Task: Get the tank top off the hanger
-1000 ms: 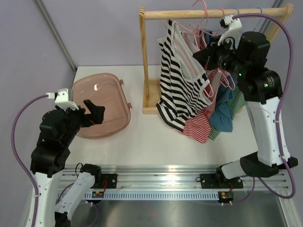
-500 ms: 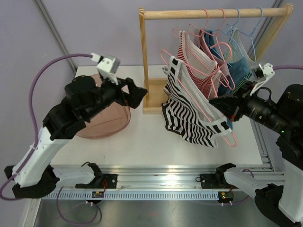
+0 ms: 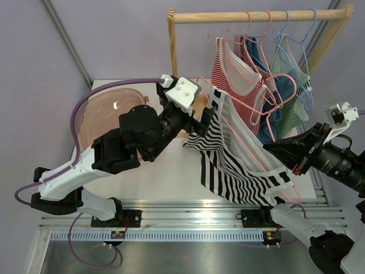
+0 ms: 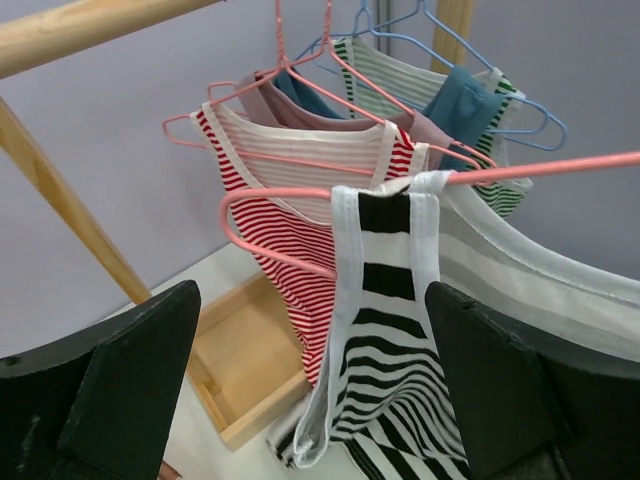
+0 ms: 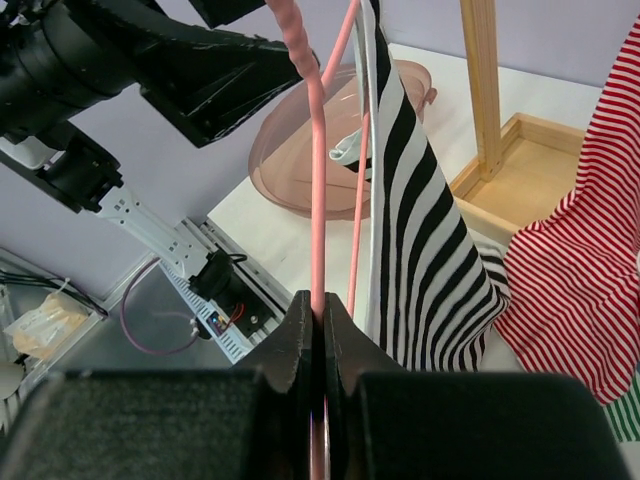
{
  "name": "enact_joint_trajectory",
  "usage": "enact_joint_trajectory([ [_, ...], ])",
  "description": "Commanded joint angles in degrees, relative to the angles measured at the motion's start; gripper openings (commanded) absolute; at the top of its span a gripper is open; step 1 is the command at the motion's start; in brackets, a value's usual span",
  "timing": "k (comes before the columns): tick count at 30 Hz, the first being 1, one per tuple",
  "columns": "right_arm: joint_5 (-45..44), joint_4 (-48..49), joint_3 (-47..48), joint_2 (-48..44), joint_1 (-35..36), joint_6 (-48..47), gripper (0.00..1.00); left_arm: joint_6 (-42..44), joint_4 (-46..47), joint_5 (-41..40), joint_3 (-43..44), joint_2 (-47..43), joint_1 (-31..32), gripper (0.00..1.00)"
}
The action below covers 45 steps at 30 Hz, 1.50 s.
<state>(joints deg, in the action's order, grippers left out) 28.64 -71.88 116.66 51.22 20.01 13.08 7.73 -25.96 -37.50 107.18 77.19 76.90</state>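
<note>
The black-and-white striped tank top (image 3: 228, 171) hangs on a pink wire hanger (image 3: 246, 136), held off the rack and tilted toward the front right. My right gripper (image 3: 269, 150) is shut on the hanger's wire (image 5: 316, 180), with the tank top (image 5: 415, 230) just to its left. My left gripper (image 3: 206, 119) is wide open at the top's upper left end. In the left wrist view, one shoulder strap of the tank top (image 4: 385, 290) hangs over the hanger's end (image 4: 300, 195), between the open fingers (image 4: 130, 380) without touching them.
The wooden rack (image 3: 256, 16) at the back carries a red-striped top (image 3: 239, 80) and blue and green ones on more hangers. Its base tray (image 4: 240, 360) lies below. A pink translucent bowl (image 3: 108, 108) sits at the left, behind the left arm.
The right gripper has pulled the hanger with the striped tank top off the rack and down toward the front right. The left arm swung from the bowl across to the top's strap.
</note>
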Motion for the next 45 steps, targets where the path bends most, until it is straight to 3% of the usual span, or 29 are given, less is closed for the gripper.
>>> enact_joint_trajectory([
  [1, 3.34, 2.09, 0.76, 0.55, 0.29, 1.42, 0.00, 4.14, 7.76, -5.40, -0.65, -0.11, 0.18, 0.99],
  [14, 3.70, 3.76, -0.12, 0.28, 0.29, 1.24, 0.00, -1.66, 6.88, 2.96, -2.93, 1.21, 0.18, 0.99],
  [18, 3.96, 4.29, -0.47, 0.02, 0.38, 1.42, 0.00, -1.14, 6.89, 0.24, -2.94, 2.96, -0.09, 0.88],
  [19, 4.05, 4.55, -0.64, -0.07, 0.29, 1.51, 0.00, -1.05, 6.62, -0.38, -2.07, 3.40, -0.09, 0.76],
  [25, 3.00, 4.46, -3.45, -1.29, 0.29, -0.07, 0.00, -1.31, 6.62, -3.46, -1.79, 3.32, -0.79, 0.32],
  [26, 3.08, 4.73, -4.59, -1.73, 0.29, -0.42, 0.00, -1.83, 6.71, -3.72, -2.66, 2.97, -1.05, 0.18],
  [29, 3.26, 5.69, -10.39, -4.37, 0.29, -1.65, 0.00, -5.78, 5.31, -5.66, -4.95, 1.04, -3.59, 0.00],
  [31, 3.09, 5.34, -14.78, -6.38, 0.29, -2.53, 0.00, -9.46, 4.25, -4.96, -7.06, -1.67, -6.23, 0.00],
  [37, 7.12, 8.76, -26.38, -12.02, 0.29, -2.45, 0.00, -23.00, -1.90, 3.65, -12.69, -5.56, -21.77, 0.00],
  [41, 10.99, 12.89, -32.18, -15.18, 0.29, -2.09, 0.00, -26.61, -5.93, 4.97, -13.13, -4.60, -26.44, 0.00],
  [45, 9.51, 17.80, -34.56, -18.60, 0.29, -2.01, 0.00, -30.49, -7.88, 8.75, -14.71, -4.85, -29.97, 0.00],
])
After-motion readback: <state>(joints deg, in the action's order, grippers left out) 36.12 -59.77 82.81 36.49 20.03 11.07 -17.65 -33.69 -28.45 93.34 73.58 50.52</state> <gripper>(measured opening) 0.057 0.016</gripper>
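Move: The black-and-white tank top's near-side shoulder strap sits between the left hand's open fingers, roughly 2 cm ahead, 3 cm to the right and 2 cm lower, with the pink hanger's free tip about 5 cm ahead of that hand, 1 cm right and 1 cm lower. The red-striped tank top hangs some 15 cm ahead, 12 cm right and 12 cm below. From the right hand, which already grips the hanger at its neck, the strap lies about 13 cm ahead, 17 cm left and roughly level. The left hand eases right and down about 5 cm while its open fingers shut on the tank top's strap, then pulls it some 14 cm left, forward and down, out along the hanger arm towards the side where its free tip stood, tipping the fingers about 20 degrees down. The right hand keeps its pinch on the hanger's neck and, after holding nearly still, lowers it about 10 cm as the left closes and pulls, drifting slightly left. ##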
